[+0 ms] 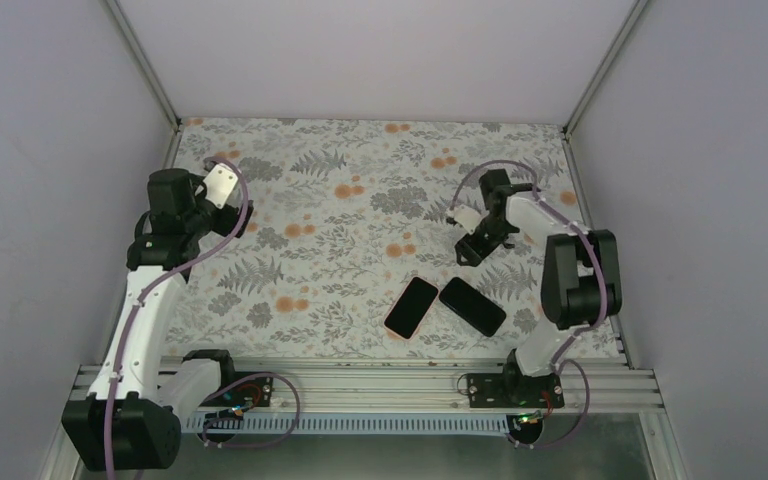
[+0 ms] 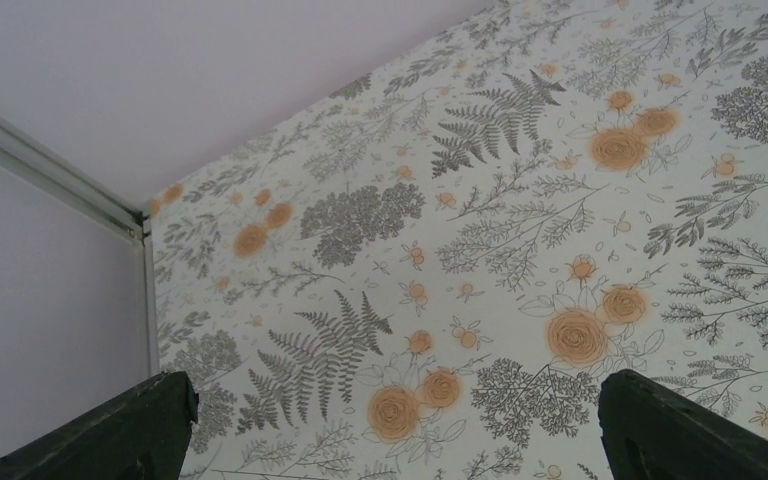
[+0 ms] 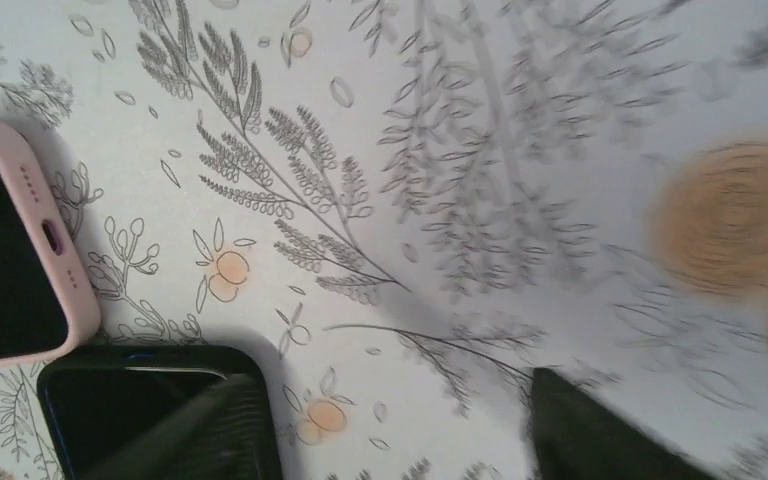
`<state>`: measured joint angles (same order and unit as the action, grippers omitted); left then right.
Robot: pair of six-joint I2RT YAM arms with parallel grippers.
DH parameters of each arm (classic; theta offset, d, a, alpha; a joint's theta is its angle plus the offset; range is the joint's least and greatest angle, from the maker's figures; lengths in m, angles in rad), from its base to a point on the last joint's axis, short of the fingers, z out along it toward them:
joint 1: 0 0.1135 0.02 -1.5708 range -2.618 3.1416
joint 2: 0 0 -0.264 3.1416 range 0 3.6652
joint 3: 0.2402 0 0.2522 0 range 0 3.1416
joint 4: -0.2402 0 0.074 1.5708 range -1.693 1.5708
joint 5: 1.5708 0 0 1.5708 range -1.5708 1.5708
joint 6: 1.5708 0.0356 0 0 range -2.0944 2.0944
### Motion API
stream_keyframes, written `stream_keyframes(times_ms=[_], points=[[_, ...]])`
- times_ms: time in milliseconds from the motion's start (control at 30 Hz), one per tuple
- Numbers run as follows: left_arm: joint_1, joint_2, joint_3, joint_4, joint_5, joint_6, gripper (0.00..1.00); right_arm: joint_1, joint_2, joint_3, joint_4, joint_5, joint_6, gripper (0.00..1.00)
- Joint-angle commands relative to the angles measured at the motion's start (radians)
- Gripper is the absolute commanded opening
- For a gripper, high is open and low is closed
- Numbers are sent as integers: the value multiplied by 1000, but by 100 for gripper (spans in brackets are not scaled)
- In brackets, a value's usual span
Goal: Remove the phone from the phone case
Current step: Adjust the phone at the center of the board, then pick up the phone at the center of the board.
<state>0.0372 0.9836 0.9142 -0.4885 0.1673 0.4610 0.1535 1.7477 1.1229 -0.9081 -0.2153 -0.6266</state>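
A pink phone case with a dark face lies flat near the table's front middle. A black phone lies just right of it, apart from it. Both show at the left of the right wrist view, the pink case above the black phone. My right gripper hovers behind the phone, open and empty; one finger overlaps the phone's corner in that view. My left gripper is raised at the far left, open and empty, over bare floral cloth.
The floral tablecloth covers the whole table. Plain walls close in the left, back and right sides, with a metal corner post near the left gripper. An aluminium rail runs along the front edge.
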Motion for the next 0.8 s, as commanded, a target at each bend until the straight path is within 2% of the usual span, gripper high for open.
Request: stream_keyframes(times_ms=[0, 33, 167, 333, 767], points=[[6, -34, -9, -1, 4, 25, 100, -15, -146, 23, -87, 18, -48, 93], [6, -32, -7, -5, 14, 29, 100, -15, -162, 18, -132, 1, -65, 99], [5, -10, 0, -12, 58, 31, 100, 9, -197, -65, -250, -23, -73, 100], [6, 26, 12, -8, 106, 24, 100, 73, -277, -221, -210, 72, -29, 100], [5, 61, 40, -6, 127, 1, 100, 116, -282, -374, -100, 180, 37, 100]])
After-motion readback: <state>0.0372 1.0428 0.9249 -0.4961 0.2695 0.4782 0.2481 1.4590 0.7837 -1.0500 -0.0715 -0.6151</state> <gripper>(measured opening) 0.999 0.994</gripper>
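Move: About 10 cm back from the right hand, almost straight behind it and some 3 cm lower, lies the black phone, slanted on the board. The pink-cased phone is level with it but roughly 13 cm to the hand's left, its far right corner nearly touching the black phone's left end. From the idle left hand, the black phone is about 50 cm to the right, 13 cm back and 24 cm below. Lifting nearly 5 cm while its half-open fingers spread fully, the right hand swings back towards the base about 13 cm, with a slight shift right, and sinks again over the near right end of the black phone. Its wrist tilts so the fingertips lean back, and the open fingers end on either side of that end; contact can't be seen. The left hand drifts about 2 cm right and down. ##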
